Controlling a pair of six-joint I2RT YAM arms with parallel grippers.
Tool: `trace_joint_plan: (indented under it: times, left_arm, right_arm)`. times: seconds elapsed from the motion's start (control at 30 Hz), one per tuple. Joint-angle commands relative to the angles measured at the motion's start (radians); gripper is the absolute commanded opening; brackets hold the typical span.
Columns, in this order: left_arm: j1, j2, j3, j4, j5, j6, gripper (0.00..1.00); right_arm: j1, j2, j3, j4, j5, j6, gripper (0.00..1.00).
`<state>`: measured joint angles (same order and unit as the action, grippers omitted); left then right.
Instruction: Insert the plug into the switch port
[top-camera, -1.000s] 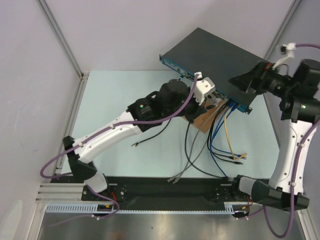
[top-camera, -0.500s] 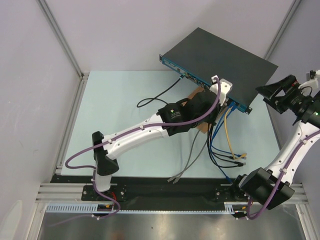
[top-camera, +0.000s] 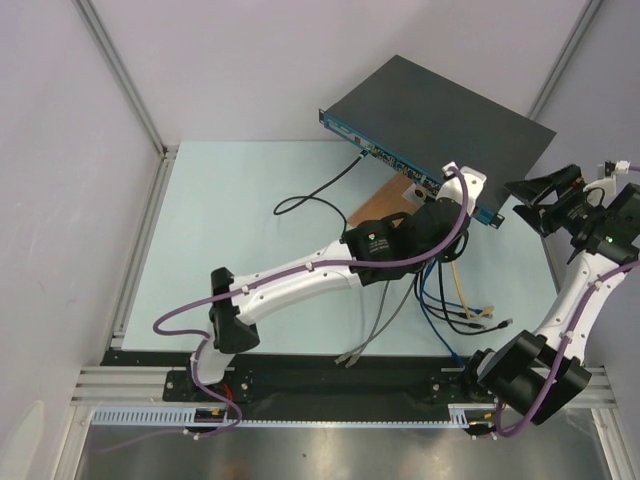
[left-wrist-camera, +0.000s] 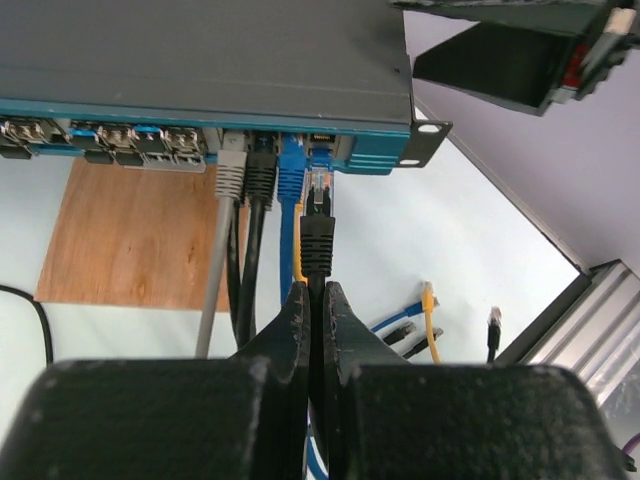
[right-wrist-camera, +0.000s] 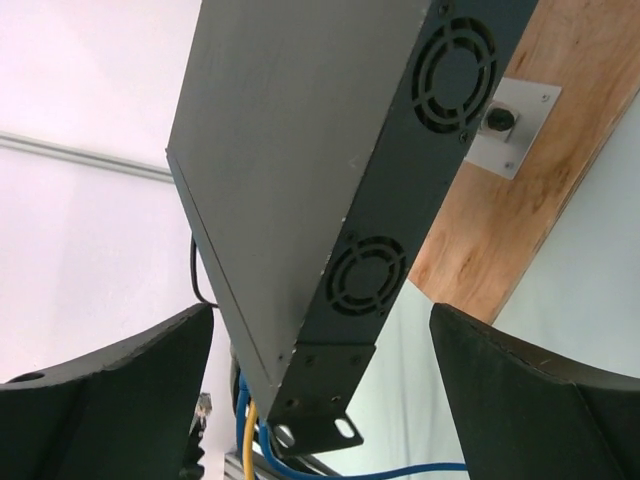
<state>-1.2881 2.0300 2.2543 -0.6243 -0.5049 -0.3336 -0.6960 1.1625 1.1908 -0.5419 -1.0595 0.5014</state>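
The switch (top-camera: 440, 105) is a flat black box with a blue front face (left-wrist-camera: 370, 150), raised at the back right. My left gripper (left-wrist-camera: 312, 290) is shut on a black cable just behind its plug (left-wrist-camera: 317, 235). The plug's clear tip points at the rightmost socket (left-wrist-camera: 322, 140) and sits just below it. In the top view the left wrist (top-camera: 455, 190) hides this spot. My right gripper (right-wrist-camera: 320, 310) is open, its fingers (right-wrist-camera: 100, 370) standing either side of the switch's fan end (right-wrist-camera: 370, 275) without touching it. It is seen off the right end of the switch (top-camera: 530, 200).
Grey, black and blue cables (left-wrist-camera: 245, 180) are plugged in left of the target socket. A wooden board (left-wrist-camera: 140, 235) lies under the switch. Loose cable ends, one yellow (top-camera: 470, 310), lie on the table. An aluminium rail (left-wrist-camera: 590, 320) runs at the right.
The left arm has slid right along the switch front to its right end, carrying the plug. The right gripper has drawn back from above the switch to beside its right end.
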Motion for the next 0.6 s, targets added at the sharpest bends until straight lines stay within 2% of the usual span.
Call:
trace_joint_plan:
  times: [0.0,0.13,0.17,0.57]
  left_arm:
    - [-0.017,0.013,0.06,0.014,-0.046,-0.016,0.0]
    - [-0.023,0.025,0.07,0.018,-0.055,-0.012,0.0]
    - [-0.024,0.035,0.074,0.018,-0.06,-0.002,0.0]
    - [-0.022,0.099,0.126,0.026,-0.11,0.062,0.0]
  right_arm:
    - [0.029,-0.023,-0.055,0.163,-0.02,0.098,0.93]
    - [0.064,-0.026,-0.106,0.244,-0.04,0.158,0.79]
    - [0.075,-0.029,-0.115,0.25,-0.04,0.167,0.71]
    - [0.107,-0.034,-0.165,0.286,-0.102,0.195,0.34]
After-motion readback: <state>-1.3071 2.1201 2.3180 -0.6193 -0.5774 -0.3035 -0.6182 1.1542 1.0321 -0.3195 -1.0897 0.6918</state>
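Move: The free port near the switch's right end lies about 5 cm ahead of the left hand, 5 cm to its right and 3 cm below; the seated blue plug is about 2 cm left of that port and 1 cm farther out. For the right hand, the switch's right side wall is some 3 cm left, 1 cm ahead and 2 cm below. The corner bracket sits 3 cm back from that hand, 3 cm left and 3 cm below. The switch's right side, near its front corner, is taken between the right hand's fingers: that hand goes left and down some 3 cm, slightly forward, rolls about 10 degrees and closes from wide to just over half open, pinching the case top and bottom. The left hand keeps its grip on the black cable behind the plug and eases about 2.5 cm down and right towards the free port. ##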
